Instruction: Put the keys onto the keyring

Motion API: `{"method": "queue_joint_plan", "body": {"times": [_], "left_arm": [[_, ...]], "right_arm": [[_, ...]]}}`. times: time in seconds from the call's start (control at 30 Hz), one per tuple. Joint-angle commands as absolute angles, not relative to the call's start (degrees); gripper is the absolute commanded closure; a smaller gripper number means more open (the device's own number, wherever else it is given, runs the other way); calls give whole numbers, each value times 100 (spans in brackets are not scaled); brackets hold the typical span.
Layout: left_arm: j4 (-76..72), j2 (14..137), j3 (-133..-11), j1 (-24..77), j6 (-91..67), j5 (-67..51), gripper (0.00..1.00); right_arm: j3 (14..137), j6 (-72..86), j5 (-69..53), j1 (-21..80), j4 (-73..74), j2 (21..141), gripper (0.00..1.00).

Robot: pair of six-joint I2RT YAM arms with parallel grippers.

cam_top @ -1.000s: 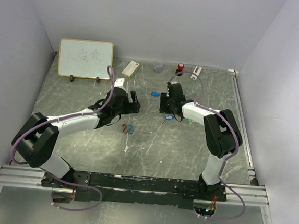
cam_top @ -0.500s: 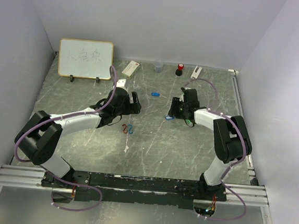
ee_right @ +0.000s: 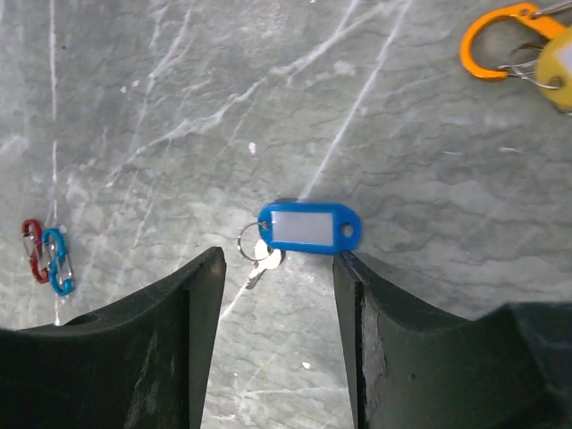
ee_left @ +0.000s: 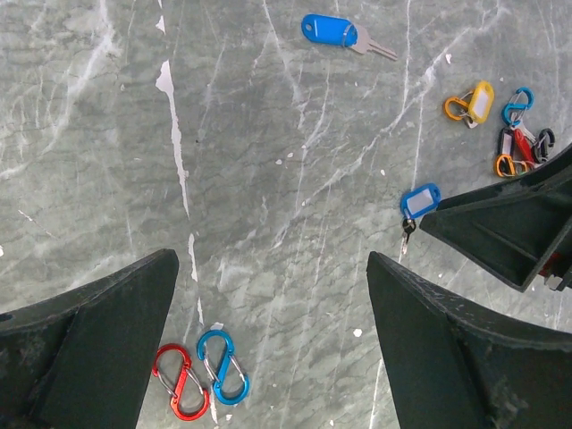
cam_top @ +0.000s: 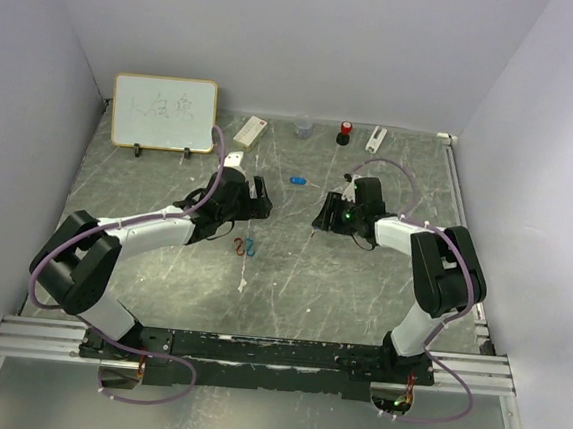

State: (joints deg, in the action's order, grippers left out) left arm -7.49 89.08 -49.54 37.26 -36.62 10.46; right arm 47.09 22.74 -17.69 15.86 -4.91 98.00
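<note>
A key with a blue tag (ee_right: 308, 228) lies flat on the grey table, with a small split ring (ee_right: 249, 241) joining tag and metal key. My right gripper (ee_right: 277, 259) is open just short of it with nothing between its fingers; the tag's right end sits at the right fingertip (ee_right: 347, 268). A second blue-tagged key (ee_left: 331, 31) lies farther back (cam_top: 297, 180). A yellow-tagged key on an orange clip (ee_left: 474, 101) rests near more tags and clips (ee_left: 520, 147). My left gripper (ee_left: 270, 259) hovers wide open and empty. I cannot tell which thing is the keyring.
A red carabiner (ee_left: 181, 384) and a blue carabiner (ee_left: 223, 366) lie side by side near the left fingers. A whiteboard (cam_top: 164, 111), a white box (cam_top: 250, 131), a red-capped item (cam_top: 345, 131) and a white stick (cam_top: 376, 138) line the back edge.
My right gripper swung away from the back and slightly to the right at the same height, ending just behind the blue-tagged key. The left arm barely moved.
</note>
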Motion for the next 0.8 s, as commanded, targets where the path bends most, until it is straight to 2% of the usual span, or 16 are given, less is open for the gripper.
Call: {"method": "queue_joint_plan", "body": {"times": [0.0, 0.23, 0.63, 0.77], "left_arm": [[-851, 8925, -5138, 3692, -3623, 897, 3], [-827, 9016, -5161, 3693, -3618, 844, 3], [-777, 9003, -5172, 3687, -3604, 905, 3], [-769, 8967, -5153, 3690, -3606, 942, 3]], "right_arm": [[4607, 2496, -2285, 1657, -874, 9947, 48], [4851, 2672, -2398, 1842, -1329, 10348, 49], [5483, 2642, -2575, 2246, -1269, 10790, 50], [5502, 2554, -2234, 2393, -1189, 10653, 51]]}}
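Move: The blue key tag with its ring and small key lies just beyond the right fingertips, about 2 cm ahead of that hand, 2 cm below it and level sideways. From the right hand, the other blue-tagged key is some 17 cm ahead and 7 cm left, the yellow tag roughly 12 cm ahead and 8 cm right, and the red and blue carabiners about 20 cm left and 6 cm back. From the left hand the tag is some 16 cm right, level forward, 10 cm below. The blue key tag is pushed along the tabletop by the right hand's right-hand finger, the half-open gripper sweeping about 8 cm to the robot's left, towards the carabiners. The hand stays low over the table, turning some 10 degrees counter-clockwise with its left side rising about as much; the fingers don't close. ##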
